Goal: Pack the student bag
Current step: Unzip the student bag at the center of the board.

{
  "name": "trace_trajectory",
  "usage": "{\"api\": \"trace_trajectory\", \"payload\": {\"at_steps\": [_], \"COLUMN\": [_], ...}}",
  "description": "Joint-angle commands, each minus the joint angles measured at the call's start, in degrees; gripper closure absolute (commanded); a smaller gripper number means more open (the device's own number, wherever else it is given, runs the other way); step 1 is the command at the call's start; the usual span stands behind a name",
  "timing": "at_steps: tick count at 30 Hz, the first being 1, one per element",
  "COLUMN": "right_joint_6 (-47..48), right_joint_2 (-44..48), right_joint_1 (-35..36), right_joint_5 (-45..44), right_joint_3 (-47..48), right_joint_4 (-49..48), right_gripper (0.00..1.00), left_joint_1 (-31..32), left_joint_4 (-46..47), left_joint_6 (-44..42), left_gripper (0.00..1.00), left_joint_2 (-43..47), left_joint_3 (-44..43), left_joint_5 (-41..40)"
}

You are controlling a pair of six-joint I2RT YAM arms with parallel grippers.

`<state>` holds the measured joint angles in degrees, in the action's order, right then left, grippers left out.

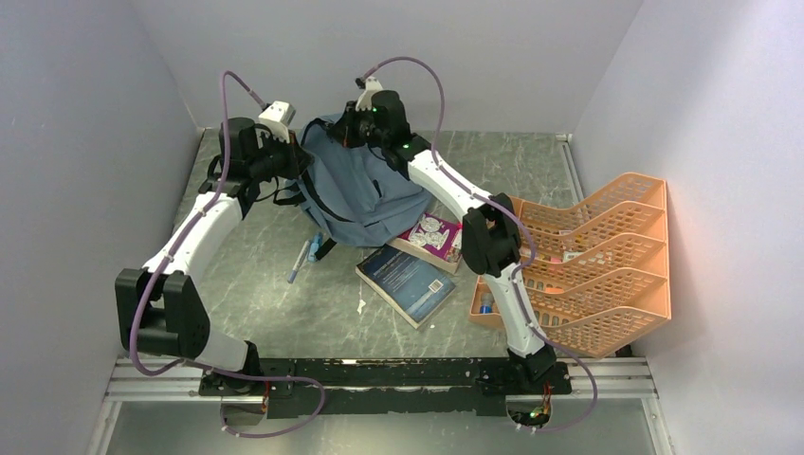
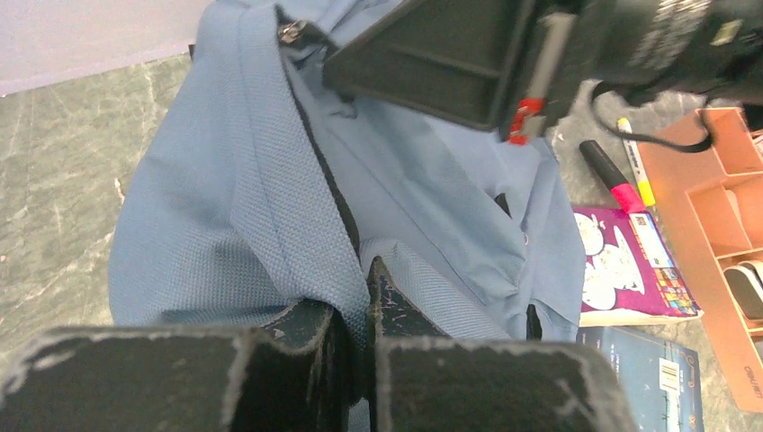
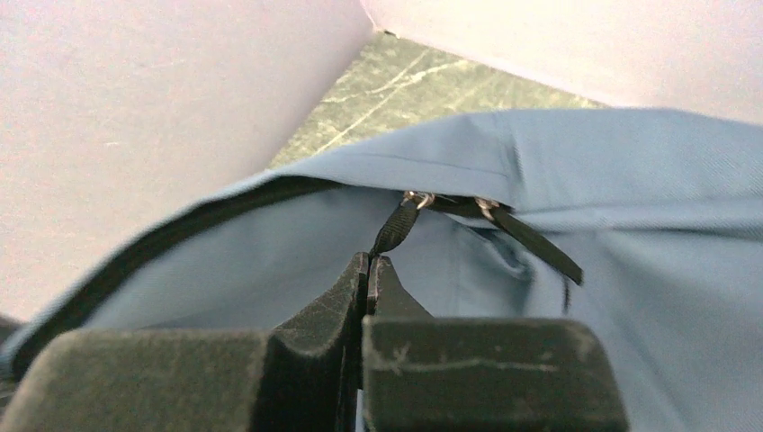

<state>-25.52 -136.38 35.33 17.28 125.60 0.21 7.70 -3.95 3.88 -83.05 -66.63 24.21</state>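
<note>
The student bag (image 1: 365, 194), slate blue-grey fabric with black zips, stands slumped at the back of the table. My left gripper (image 1: 292, 159) is at its left side, shut on a fold of the bag's fabric (image 2: 297, 243) beside the open zip; the cloth runs down between the fingertips (image 2: 389, 301). At the bag's top my right gripper (image 1: 351, 128) is shut on a black zip pull (image 3: 396, 229), whose strap goes taut from the slider into the closed tips of the gripper (image 3: 369, 263). A second pull (image 3: 531, 243) hangs loose beside it. The bag's inside is hidden.
A dark blue book (image 1: 408, 282) and a purple picture book (image 1: 431, 235) lie in front of the bag. A blue pen (image 1: 300, 261) lies to its left. An orange mesh tray organiser (image 1: 607, 256) stands at the right. Markers (image 2: 612, 175) lie by the purple book. Walls close in on three sides.
</note>
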Motion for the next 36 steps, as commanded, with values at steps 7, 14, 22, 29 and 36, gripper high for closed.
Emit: {"api": "trace_trajectory", "payload": {"at_steps": [7, 14, 22, 29, 36], "right_joint_6": [3.32, 5.27, 7.06, 7.99, 8.83], "right_joint_2": [7.51, 8.43, 12.24, 12.89, 14.48], "right_joint_1": [0.18, 1.62, 1.34, 1.31, 1.32], "right_joint_5": [9.94, 11.4, 4.67, 5.77, 8.3], "right_joint_3": [-1.1, -0.87, -5.25, -7.0, -11.01], "right_joint_4": [-1.85, -0.38, -0.39, 0.51, 0.06], "right_gripper": [1.0, 1.0, 1.0, 1.0, 1.0], "left_joint_1": [0.21, 0.48, 1.44, 0.99, -1.72], "left_joint_4": [0.36, -0.75, -7.19, -13.32, -18.17], "left_joint_6": [0.46, 2.14, 4.86, 7.97, 11.68], "left_gripper": [0.95, 0.87, 0.56, 0.46, 0.39], "left_joint_2": [-2.58, -3.58, 2.21, 12.17, 15.22], "left_joint_3": [-3.61, -4.62, -4.58, -2.72, -4.35], "left_joint_5": [-3.91, -2.82, -3.9, -10.05, -16.13]}}
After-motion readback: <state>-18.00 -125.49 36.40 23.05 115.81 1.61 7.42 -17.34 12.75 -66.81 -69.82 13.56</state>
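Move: Between the right fingertips sits the pull tab already; its zip slider lies about 2 cm ahead and 2 cm to the left, roughly level, and the second slider some 4 cm ahead and 1 cm left. The bag edge in the left fingers is around 6 cm back and 7 cm left of the right hand. From the left hand, which has that edge right at its fingertips, the zip slider is about 8 cm ahead and 5 cm right. Drawing the pinched pull tab back about 5 cm along the zip, away from the second slider, the right hand first rises some 5 cm, then keeps coming back at about that height, still gripping. The left hand dips slightly forward, opens wide to let go of the bag edge, then pulls quickly up and back, about 10 cm higher, and a little left, swinging counter-clockwise. ##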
